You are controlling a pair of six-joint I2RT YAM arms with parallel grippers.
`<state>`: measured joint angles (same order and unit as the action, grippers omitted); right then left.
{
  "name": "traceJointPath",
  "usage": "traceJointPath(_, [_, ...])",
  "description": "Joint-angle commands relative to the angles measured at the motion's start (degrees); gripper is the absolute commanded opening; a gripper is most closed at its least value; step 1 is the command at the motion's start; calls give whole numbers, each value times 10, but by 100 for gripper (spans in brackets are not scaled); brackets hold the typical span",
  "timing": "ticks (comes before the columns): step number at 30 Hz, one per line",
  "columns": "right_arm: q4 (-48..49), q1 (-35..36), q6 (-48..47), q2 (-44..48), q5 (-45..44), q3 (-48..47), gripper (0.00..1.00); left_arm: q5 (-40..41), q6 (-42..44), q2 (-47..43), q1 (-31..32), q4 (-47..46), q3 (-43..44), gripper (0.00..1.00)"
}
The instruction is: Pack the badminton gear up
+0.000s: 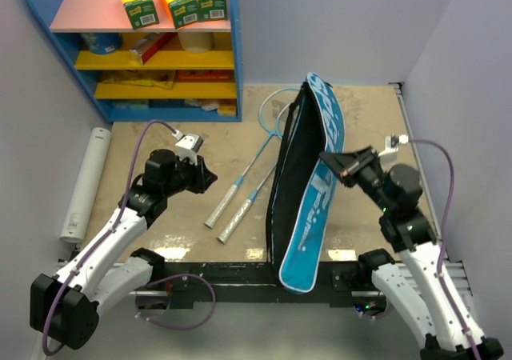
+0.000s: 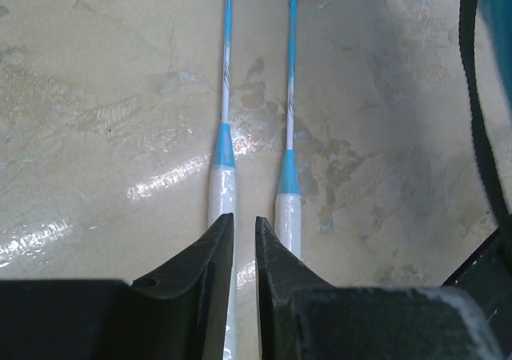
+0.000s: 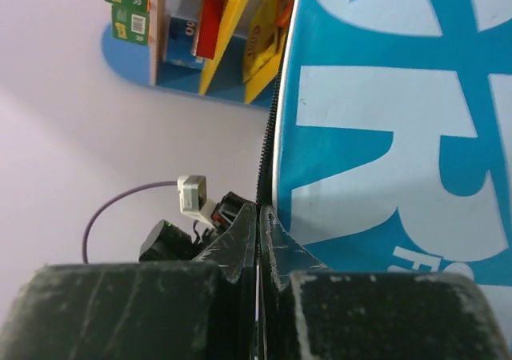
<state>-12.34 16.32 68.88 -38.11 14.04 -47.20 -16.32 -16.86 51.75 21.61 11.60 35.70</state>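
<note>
The long blue bag (image 1: 308, 200) lettered in white stands on its edge in the middle of the table, its black opening facing left. My right gripper (image 1: 326, 160) is shut on the bag's zipper edge (image 3: 268, 136) and holds that side up. Two light-blue rackets (image 1: 252, 164) lie side by side left of the bag, silver-white handles toward me. My left gripper (image 1: 210, 176) hovers well above the table, left of the handles, (image 2: 289, 204), open only a narrow gap and empty. No shuttlecocks show in any view.
A blue and yellow shelf (image 1: 160, 48) stands at the back left with orange-green boxes (image 1: 140, 0) on top. A white tube (image 1: 84, 184) lies beyond the table's left edge. The bag's black rim (image 2: 480, 96) is close on the left gripper's right.
</note>
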Motion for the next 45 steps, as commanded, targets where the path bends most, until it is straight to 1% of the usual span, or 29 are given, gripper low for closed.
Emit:
traceJointPath(1, [58, 5, 136, 153, -18, 215, 0, -14, 8, -2, -5, -22, 9, 22])
traceJointPath(2, [29, 6, 127, 167, -25, 229, 0, -18, 7, 0, -5, -22, 9, 22])
traceJointPath(4, [-34, 6, 76, 182, -44, 229, 0, -21, 6, 6, -6, -24, 9, 22])
traceJointPath(5, [-44, 5, 58, 180, -55, 223, 0, -24, 6, 8, -7, -25, 9, 22])
traceJointPath(6, [-64, 5, 18, 154, -59, 204, 13, -27, 4, 10, -8, -25, 8, 22])
traceJointPath(8, [-82, 6, -25, 114, -58, 177, 34, -32, 3, 14, -9, -28, 8, 22])
traceJointPath(9, [-95, 5, -67, 87, -55, 147, 48, -34, 3, 14, -10, -28, 9, 22])
traceJointPath(10, [-100, 6, -88, 43, -53, 132, 52, -35, 3, 15, -11, -29, 9, 22])
traceJointPath(11, [-103, 6, -124, 18, -54, 119, 56, -35, 3, 16, -12, -28, 8, 22])
traceJointPath(12, [-106, 6, -139, 1, -57, 97, 59, -35, 3, 16, -14, -28, 8, 22])
traceJointPath(13, [-105, 6, -152, -33, -59, 88, 60, -35, 3, 16, -16, -28, 8, 22])
traceJointPath(15, [-107, 6, -184, -62, -69, 66, 61, -35, 3, 16, -17, -29, 9, 22])
traceJointPath(17, [-106, 7, -215, -113, -79, 48, 63, -36, 3, 19, -18, -29, 8, 23])
traceJointPath(21, [-115, 27, -261, -217, -103, 18, 62, -39, 3, 21, -20, -28, 8, 23])
traceJointPath(25, [-127, 83, -286, -304, -174, -18, 62, -41, 3, 21, -22, -29, 8, 23])
traceJointPath(26, [-134, 107, -295, -322, -202, -40, 62, -42, 3, 21, -22, -28, 9, 23])
traceJointPath(27, [-152, 118, -298, -359, -216, -51, 62, -43, 3, 21, -22, -29, 8, 23])
traceJointPath(30, [-191, 151, -307, -418, -266, -83, 62, -50, 1, 20, -22, -29, 7, 23])
traceJointPath(33, [-217, 166, -301, -451, -316, -93, 62, -57, -3, 16, -22, -32, 6, 23])
traceJointPath(40, [-270, 190, -274, -511, -382, -105, 63, -83, -12, 12, -22, -41, 0, 24])
traceJointPath(45, [-266, 215, -249, -554, -383, -108, 63, -96, -20, 10, -22, -48, -3, 24])
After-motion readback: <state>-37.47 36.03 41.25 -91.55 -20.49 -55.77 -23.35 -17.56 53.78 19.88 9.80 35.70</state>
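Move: The bag already hangs on edge from the right hand's shut fingers, its middle roughly 15 cm below them, some 2 cm to their left and neither ahead nor back. On the table about 33 cm below this hand lie the two rackets: the nearer one's middle some 12 cm left and 12 cm ahead, the farther one's about 18 cm left and 16 cm ahead. From the left hand, the bag's middle is about 28 cm to the right, level with it. The bag is swung down about 16 cm by the right hand, drawing slightly back, and let go as the fingers open more than halfway. Rising a touch, the empty hand goes some 7 cm forward, then sinks to the bag's left, zipped edge, still open and finally easing back a little, while the wrist rolls left side down and tips until the fingers point mostly down. ##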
